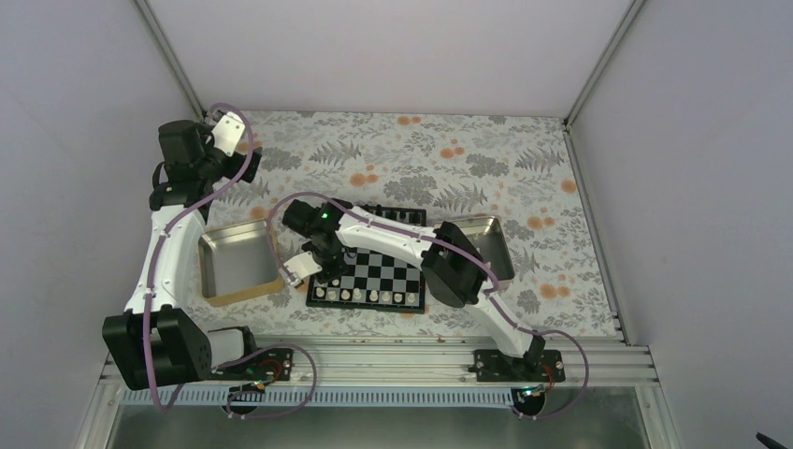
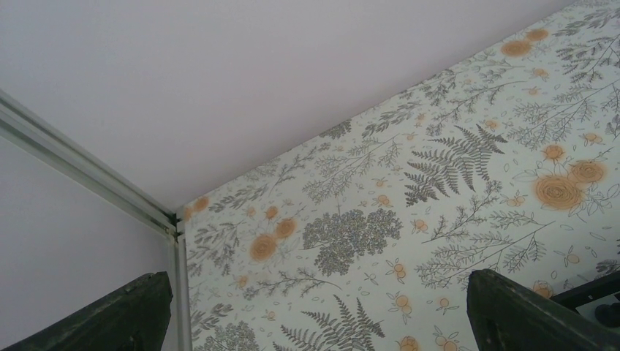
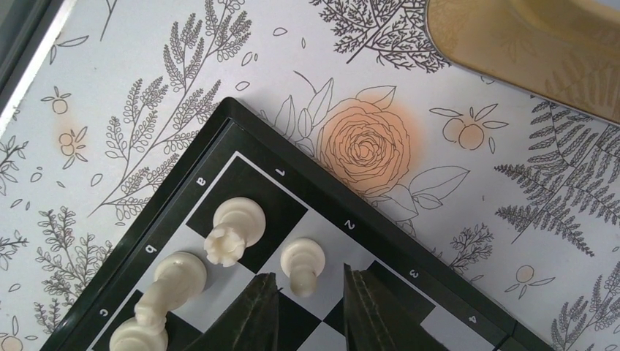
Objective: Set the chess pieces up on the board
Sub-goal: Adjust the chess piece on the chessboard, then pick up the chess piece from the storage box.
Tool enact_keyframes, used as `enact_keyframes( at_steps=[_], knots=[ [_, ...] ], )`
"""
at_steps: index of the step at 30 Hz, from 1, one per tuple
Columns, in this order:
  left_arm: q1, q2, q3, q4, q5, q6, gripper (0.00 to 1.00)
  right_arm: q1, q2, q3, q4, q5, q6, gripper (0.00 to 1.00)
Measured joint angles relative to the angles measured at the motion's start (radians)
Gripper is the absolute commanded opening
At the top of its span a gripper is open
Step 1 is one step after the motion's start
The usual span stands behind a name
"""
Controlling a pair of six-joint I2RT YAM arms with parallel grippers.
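Note:
The board [image 1: 365, 306] lies mid-table, with a row of white chess pieces [image 1: 369, 296] along its near edge. My right gripper [image 1: 323, 271] hangs over the board's near-left corner. In the right wrist view its fingers [image 3: 259, 314] stand a little apart on either side of a white pawn [image 3: 303, 265] on square a2, with a gap showing on both sides. A rook [image 3: 234, 230] stands on a1 and a knight [image 3: 172, 281] beside it. My left gripper [image 2: 314, 292] is wide open and empty, raised over the far-left corner of the table [image 1: 245, 140].
A square metal tray [image 1: 217, 281] sits left of the board; its corner [image 3: 526, 44] shows in the right wrist view. A second tray [image 1: 500, 234] sits to the right. Black pieces [image 1: 397, 215] line the board's far edge. White walls enclose the floral tabletop.

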Motion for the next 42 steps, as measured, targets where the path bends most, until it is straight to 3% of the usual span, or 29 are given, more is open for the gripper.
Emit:
enact_keyframes(
  at_steps=[9, 14, 21, 28, 34, 42],
  knots=[
    [0.000, 0.000, 0.000, 0.000, 0.001, 0.000, 1.00, -0.013, -0.017, 0.000, -0.007, 0.019, 0.002, 0.26],
    [0.000, 0.000, 0.000, 0.000, 0.002, 0.000, 1.00, -0.073, -0.131, -0.042, -0.022, 0.042, 0.014, 0.27],
    [0.002, 0.000, 0.000, 0.000, 0.000, 0.000, 1.00, -0.377, -0.466, -0.303, -0.010, 0.090, 0.031, 0.28],
    [0.002, 0.000, 0.000, 0.000, -0.005, 0.000, 1.00, -0.660, -0.614, -0.628, 0.002, 0.137, 0.016, 0.27],
    [0.002, 0.000, 0.000, 0.000, -0.014, 0.000, 1.00, -0.673, -0.639, -0.795, 0.021, 0.129, 0.013, 0.27],
    [0.002, 0.002, 0.000, -0.002, -0.021, 0.000, 1.00, -0.669, -0.612, -0.832, 0.120, 0.093, 0.010, 0.31]
  ],
)
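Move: The white pawn near the tray's left rim, the next one in reach, lies about 28 cm to the right hand's right, 8 cm ahead and 3 cm lower. The just-placed pawn stands between its fingertips, with the white rook 3 cm straight behind that pawn. On the way, the rightmost black pawn is some 22 cm right and 13 cm ahead. From the left hand the tray pawn is about 50 cm right, 13 cm back and 26 cm down. The placed pawn is left standing as the right hand lifts off it, already slightly open, and swings fast in an arc over the board, about 30 cm to the right, rising some 11 cm and reaching forward, then coming partly back. It sinks again over the tray towards the pawn by the left rim, the wrist turning about 40 degrees clockwise and the fingers keeping their narrow gap. ##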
